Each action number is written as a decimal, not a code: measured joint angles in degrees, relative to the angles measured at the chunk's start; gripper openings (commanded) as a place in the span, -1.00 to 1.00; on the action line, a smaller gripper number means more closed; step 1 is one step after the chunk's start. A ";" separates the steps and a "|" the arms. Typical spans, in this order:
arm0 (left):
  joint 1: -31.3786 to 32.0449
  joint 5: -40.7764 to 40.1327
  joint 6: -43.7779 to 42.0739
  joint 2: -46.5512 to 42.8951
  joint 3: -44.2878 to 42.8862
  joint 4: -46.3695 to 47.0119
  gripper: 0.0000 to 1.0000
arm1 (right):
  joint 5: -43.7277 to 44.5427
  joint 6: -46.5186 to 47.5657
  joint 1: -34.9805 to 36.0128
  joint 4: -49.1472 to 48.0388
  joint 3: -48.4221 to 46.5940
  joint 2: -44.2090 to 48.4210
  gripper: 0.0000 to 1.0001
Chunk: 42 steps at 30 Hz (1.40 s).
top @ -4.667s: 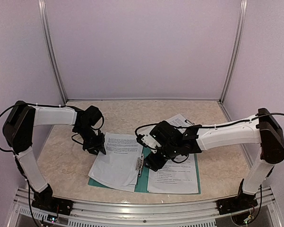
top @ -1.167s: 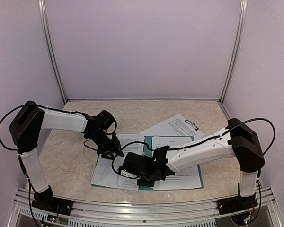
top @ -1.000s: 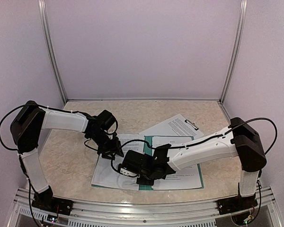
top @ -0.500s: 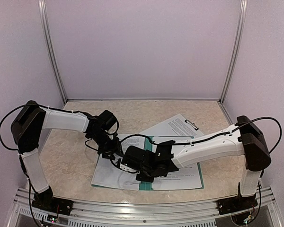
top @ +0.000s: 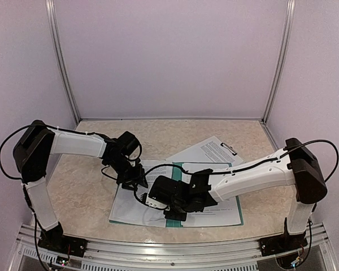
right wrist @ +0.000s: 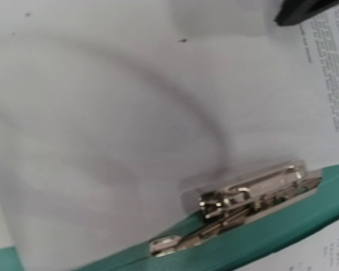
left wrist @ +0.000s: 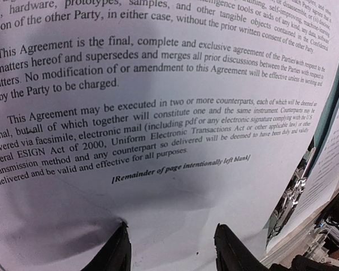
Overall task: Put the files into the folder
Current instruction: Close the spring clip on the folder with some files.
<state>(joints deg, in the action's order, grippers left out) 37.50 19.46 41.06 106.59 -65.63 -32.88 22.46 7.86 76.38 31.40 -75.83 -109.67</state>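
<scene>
The dark teal folder (top: pixel 173 219) lies open on the table, its silver clip (right wrist: pixel 251 195) at the spine. The files are white printed sheets: one (top: pixel 129 208) covers the left leaf, another (top: pixel 217 212) the right. My left gripper (top: pixel 137 182) is open, and both fingertips (left wrist: pixel 117 251) press down on the left sheet (left wrist: pixel 158 113) with nothing between them. My right gripper (top: pixel 172 210) hovers low over the spine near the clip. Its fingers do not show in the right wrist view, which holds only the paper (right wrist: pixel 101 113), the clip, the teal cover (right wrist: pixel 282 228) and a fingertip of my left gripper.
A pale clipboard (top: pixel 212 149) carrying a printed sheet lies tilted behind the folder's right leaf. Booth walls and metal posts close in the back and both sides. The rail at the near edge bears both arm bases.
My right arm has shifted a little toward the near edge along the folder's spine. The left arm has stayed pressed on the left sheet.
</scene>
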 measured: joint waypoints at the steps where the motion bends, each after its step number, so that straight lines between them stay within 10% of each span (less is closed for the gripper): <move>1: 0.00 0.00 0.00 0.00 0.00 -0.02 -0.03 | -0.26 0.00 0.00 0.00 0.09 0.00 -0.34; 42: 0.00 0.09 -0.20 0.11 -0.13 -0.09 -0.03 | 6.34 -0.39 -1.20 -3.50 0.48 -5.53 -0.80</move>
<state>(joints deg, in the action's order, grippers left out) 37.50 19.55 40.86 106.69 -65.76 -32.97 28.80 7.46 75.18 27.90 -75.35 -115.20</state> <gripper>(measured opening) 0.486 0.130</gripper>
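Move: The spring clip on the folder's spine lies about 7 cm ahead of the right hand, barely 1 cm to its left and some 4 cm lower. From that hand, the left page's middle is about 11 cm to the left and 7 cm ahead, and the right page's middle is 13 cm to the right and equally far ahead. From the left hand, resting on the left page, the clip is about 11 cm to the right, 2 cm back and slightly lower. The right fingertips come onto the near end of the spring clip: the hand sinks about 3.5 cm, then pushes forward some 2.5 cm along the spine. As it goes, the fingers narrow from a third open to nearly shut, and the tips swing slightly outward. The left hand stays put, half open, on the left page. ##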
